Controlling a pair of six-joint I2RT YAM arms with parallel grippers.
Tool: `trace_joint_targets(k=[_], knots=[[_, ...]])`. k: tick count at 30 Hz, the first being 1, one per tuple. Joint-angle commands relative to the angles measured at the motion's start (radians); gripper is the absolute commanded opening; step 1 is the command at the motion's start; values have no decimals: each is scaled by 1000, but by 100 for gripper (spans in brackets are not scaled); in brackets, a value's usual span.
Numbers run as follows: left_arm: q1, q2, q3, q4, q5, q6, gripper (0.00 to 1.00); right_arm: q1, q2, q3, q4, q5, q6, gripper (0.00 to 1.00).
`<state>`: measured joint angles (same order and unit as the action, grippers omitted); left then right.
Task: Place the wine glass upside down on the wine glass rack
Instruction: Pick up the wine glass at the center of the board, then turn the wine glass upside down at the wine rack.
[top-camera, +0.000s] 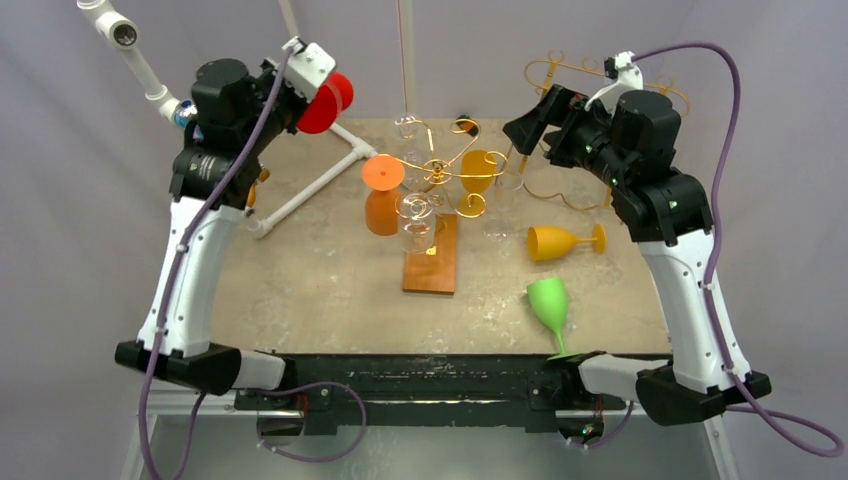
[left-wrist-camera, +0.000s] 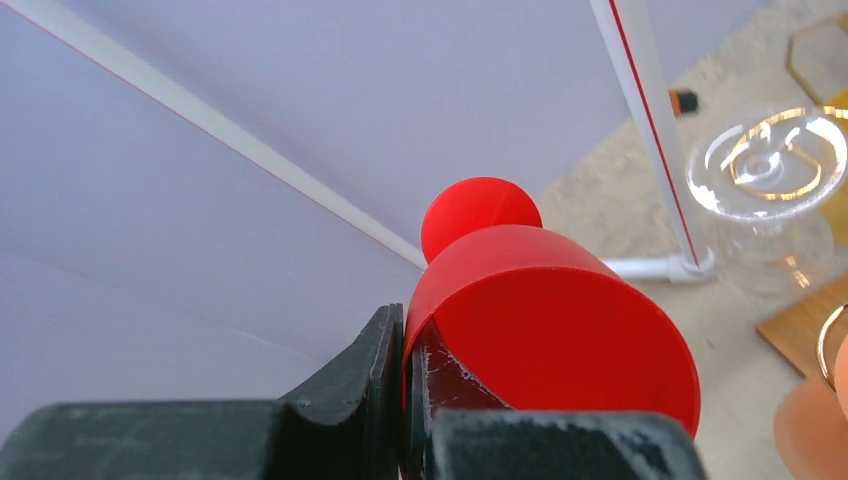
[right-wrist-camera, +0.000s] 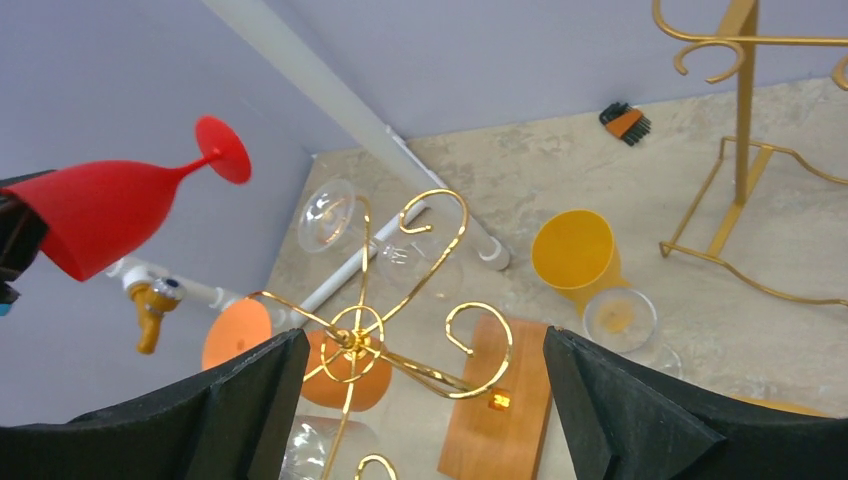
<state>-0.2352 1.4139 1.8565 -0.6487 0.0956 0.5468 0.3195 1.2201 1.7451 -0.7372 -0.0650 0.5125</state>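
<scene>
My left gripper (top-camera: 306, 98) is raised at the back left, shut on the rim of a red wine glass (top-camera: 327, 101). In the left wrist view one finger sits inside the red wine glass's (left-wrist-camera: 545, 320) bowl and one outside, with my left gripper (left-wrist-camera: 405, 400) pinching the wall; the foot points away. The gold wine glass rack (top-camera: 440, 165) stands mid-table on a wooden base (top-camera: 432, 258), with orange and clear glasses hanging upside down and a yellow glass standing upright by it. My right gripper (top-camera: 525, 125) hovers open above the rack (right-wrist-camera: 400, 330), my right gripper (right-wrist-camera: 425, 400) empty. The red wine glass (right-wrist-camera: 100, 205) shows at far left.
An amber glass (top-camera: 562, 241) and a green glass (top-camera: 549, 305) lie on the table at right. A second gold rack (top-camera: 575, 130) stands at the back right. White PVC pipe (top-camera: 300, 190) runs along the left. Hex keys (right-wrist-camera: 625, 120) lie at the back.
</scene>
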Motion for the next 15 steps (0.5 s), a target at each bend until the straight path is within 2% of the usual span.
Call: trace_joint_targets(k=[1,3,4,6,8,13,15], knots=[[4,-135,-94,332,22,45,0,-3,14,104,23,-80,56,99],[4,-229,-204,511,109,36,0,-2,22,122,61,-137,99,99],[4,-297,-260,603,196,40,0,5,32,147,63,-152,110,99],[4,-375,-381,805,302,35,0,67,46,179,85,-124,130,99],[4,-407,-423,889,386,42,0,120,44,164,168,-133,168,99],[4,-419,-449,1105,339,23,0,275,78,107,375,-170,298,99],[4,-426,-461,1148,333,37,0,344,66,34,521,-151,349,99]])
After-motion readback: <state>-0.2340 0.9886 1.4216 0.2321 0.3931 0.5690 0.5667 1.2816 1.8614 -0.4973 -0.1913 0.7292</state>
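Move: The open right hand faces the red wine glass, still pinched by its rim in the left hand, about 31 cm to its left, 13 cm ahead and roughly level in height. From the left hand, the wine glass rack's hub lies some 21 cm right, 3 cm back and 17 cm below; the orange glass is about 12 cm right, 3 cm back and 22 cm below. The hub is roughly 13 cm left of the right hand, 6 cm ahead, 17 cm lower. Left carries the red glass up and back about 15 cm, tilting upward; open right swings left towards it. ##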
